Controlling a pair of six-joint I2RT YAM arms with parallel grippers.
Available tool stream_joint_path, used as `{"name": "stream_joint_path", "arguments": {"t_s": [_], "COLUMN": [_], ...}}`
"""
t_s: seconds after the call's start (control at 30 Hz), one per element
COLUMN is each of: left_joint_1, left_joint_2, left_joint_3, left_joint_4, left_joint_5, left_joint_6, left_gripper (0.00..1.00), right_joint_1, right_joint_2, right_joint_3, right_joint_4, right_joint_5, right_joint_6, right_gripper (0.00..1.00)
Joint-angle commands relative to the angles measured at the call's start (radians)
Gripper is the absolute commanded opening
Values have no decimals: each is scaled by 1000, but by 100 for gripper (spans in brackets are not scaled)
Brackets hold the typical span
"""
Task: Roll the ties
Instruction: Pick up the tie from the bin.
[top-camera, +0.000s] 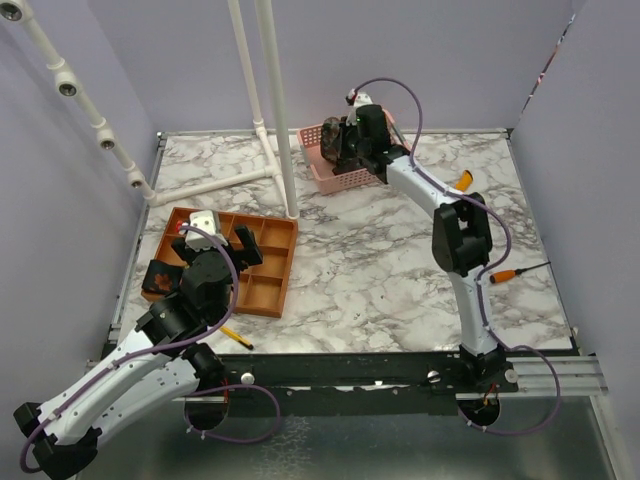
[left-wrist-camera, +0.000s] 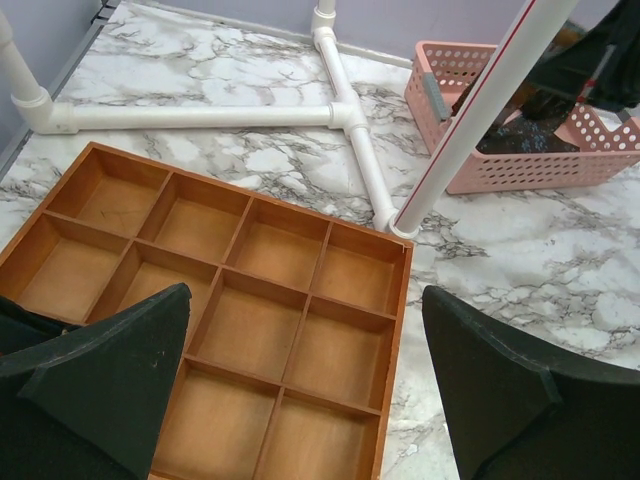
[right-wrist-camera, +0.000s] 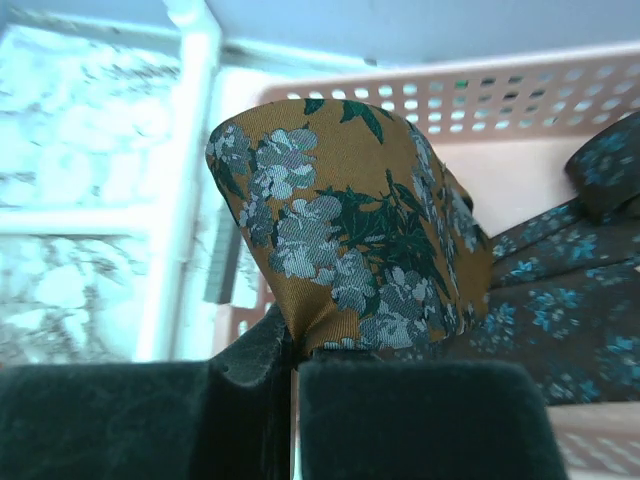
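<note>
An orange-brown tie (right-wrist-camera: 340, 230) with grey flowers and green leaves is pinched at its lower fold by my right gripper (right-wrist-camera: 297, 355), which is shut on it. The tie arches up above the pink basket (right-wrist-camera: 480, 100). A dark tie with blue flowers (right-wrist-camera: 560, 320) lies in the basket behind it. From above, my right gripper (top-camera: 345, 145) reaches into the pink basket (top-camera: 330, 178) at the back of the table. My left gripper (left-wrist-camera: 305, 360) is open with nothing between its fingers. It hovers over the wooden divided tray (left-wrist-camera: 250, 250).
The wooden tray (top-camera: 270, 290) lies at the left front, with a dark bundle with reddish specks (top-camera: 160, 277) at its left end. A white pipe frame (top-camera: 275, 100) stands between tray and basket. Orange-handled tools (top-camera: 505, 273) lie at the right, and a yellow stick (top-camera: 235, 337) lies near the front edge.
</note>
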Motion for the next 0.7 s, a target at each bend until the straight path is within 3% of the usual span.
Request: {"name": "stream_joint_path", "arguments": {"t_s": [0.0,0.27,0.43,0.57,0.67], "left_joint_1": [-2,-1,-2,-3,-2], "left_joint_2": [-17,-38,-72,-90,-92], "left_joint_3": [-9,-7,-10,-12,-12], "left_joint_4": [9,14,16,17,19], "left_joint_5": [-12,-6,28,47,48], "left_joint_6": [10,9,4,2,2], "left_gripper": [99,99,99,99,99], "right_joint_1": [6,6,11,12,12], "right_joint_2": [-234,-708,-1052,-1227,-1244], "right_joint_3": [-123,-408,-566,-451,-229], "right_joint_4": [156,133,7,-193,-331], "right_joint_5": [33,-58,-137,-114,-131], "right_joint_6": [11,120,143,99,98], "right_gripper": [0,0,0,0,0]}}
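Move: The right hand already has the brown tie pinched shut in its fingers; the tie's bulk sits about 2 cm left and 3 cm below. The pink bin's middle is roughly 5 cm right, level fore-and-aft and 8 cm lower, with the dark tie about 7 cm right, 1 cm back and 9 cm down. The yellow tool lies some 27 cm right, 8 cm back and 12 cm below. From the left hand, the brown tie is about 35 cm ahead, 23 cm right and 13 cm lower. Still pinching the brown tie, the right hand hauls it up and away from the pink bin: nearly 40 cm up and 30 cm back, with some 12 cm of drift to the right. It starts mostly as a lift, then the pull back gathers speed; the fingers tip upward as the wrist rolls its left side up. The fingers stay shut. ##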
